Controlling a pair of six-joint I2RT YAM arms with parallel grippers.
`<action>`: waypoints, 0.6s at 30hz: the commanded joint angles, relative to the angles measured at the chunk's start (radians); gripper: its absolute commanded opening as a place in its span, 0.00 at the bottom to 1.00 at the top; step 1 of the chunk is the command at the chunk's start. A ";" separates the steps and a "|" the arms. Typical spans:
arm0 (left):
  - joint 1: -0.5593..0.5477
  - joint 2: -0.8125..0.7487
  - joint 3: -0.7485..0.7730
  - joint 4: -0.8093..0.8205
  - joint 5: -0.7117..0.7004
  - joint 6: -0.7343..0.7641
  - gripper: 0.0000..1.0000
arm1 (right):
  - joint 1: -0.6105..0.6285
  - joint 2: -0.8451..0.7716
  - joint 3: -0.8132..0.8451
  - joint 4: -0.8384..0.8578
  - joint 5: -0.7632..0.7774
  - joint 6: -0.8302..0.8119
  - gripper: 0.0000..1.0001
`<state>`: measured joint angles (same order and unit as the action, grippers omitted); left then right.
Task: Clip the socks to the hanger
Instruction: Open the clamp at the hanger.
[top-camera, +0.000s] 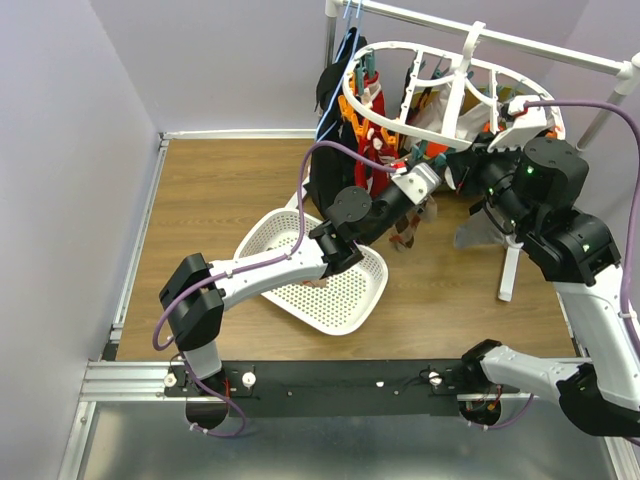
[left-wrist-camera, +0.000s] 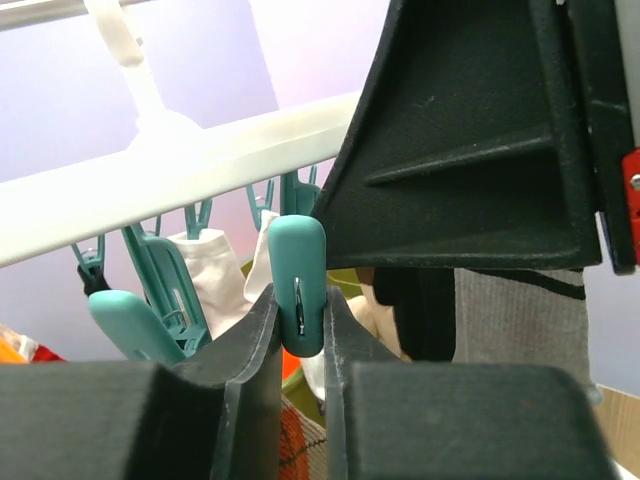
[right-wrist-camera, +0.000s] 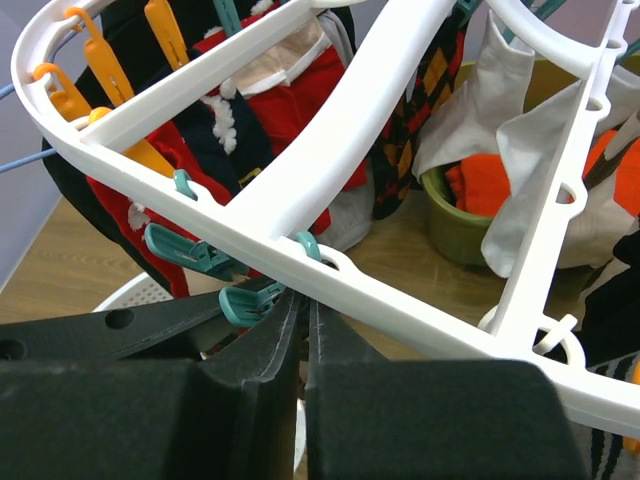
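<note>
The white oval hanger (top-camera: 455, 75) hangs from a rail, and its rim (right-wrist-camera: 420, 300) crosses the right wrist view. Red socks with white trim (right-wrist-camera: 270, 90) and argyle socks (right-wrist-camera: 430, 90) hang clipped to it. My left gripper (left-wrist-camera: 298, 305) is shut on a dangling teal clip (left-wrist-camera: 296, 250) under a white hanger bar (left-wrist-camera: 180, 170). In the top view it (top-camera: 433, 177) reaches up beneath the ring. My right gripper (right-wrist-camera: 303, 300) sits just under the rim with its jaws almost together. A grey sock (left-wrist-camera: 520, 320) with a dark stripe hangs from the hanger, away from its fingers.
A white perforated basket (top-camera: 350, 300) lies tilted on the wooden floor below the left arm. A black garment on a thin blue hanger (top-camera: 335, 100) hangs left of the ring. A green bowl (right-wrist-camera: 460, 215) holding something orange sits below. Orange clips (right-wrist-camera: 160, 30) dangle at the left rim.
</note>
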<state>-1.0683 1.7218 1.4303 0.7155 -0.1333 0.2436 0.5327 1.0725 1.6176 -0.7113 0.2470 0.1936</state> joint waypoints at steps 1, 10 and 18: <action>0.007 -0.021 -0.005 0.050 0.012 0.006 0.00 | 0.003 -0.028 -0.004 0.001 -0.026 0.026 0.21; 0.005 -0.022 0.001 0.007 0.060 -0.041 0.00 | 0.003 -0.069 0.028 -0.036 0.011 0.024 0.49; 0.008 -0.031 0.016 -0.042 0.124 -0.102 0.00 | 0.003 -0.048 -0.015 0.022 -0.066 0.059 0.66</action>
<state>-1.0634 1.7214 1.4300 0.6910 -0.0715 0.1898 0.5327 1.0077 1.6188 -0.7258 0.2279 0.2276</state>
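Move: The teal clamp pinched in the left hand is right at that hand's fingertips, about 1 cm ahead, 1 cm right and 1 cm up. From the right hand it is about 1 cm ahead and 2 cm left, level. A second teal clamp sits some 2 cm farther out and 3 cm left of the pinched one. The argyle sock hangs roughly 12 cm below the left hand and 2 cm back, straight in line sideways. The teal clamp below the hanger's rim stays squeezed between the left fingers, that hand easing only about 1 cm back, right and down. Beside it the right fingers, nearly shut at first, spread to well over half open as the right hand backs some 2 cm off the clamp and rises 1.5 cm, barely turning. ##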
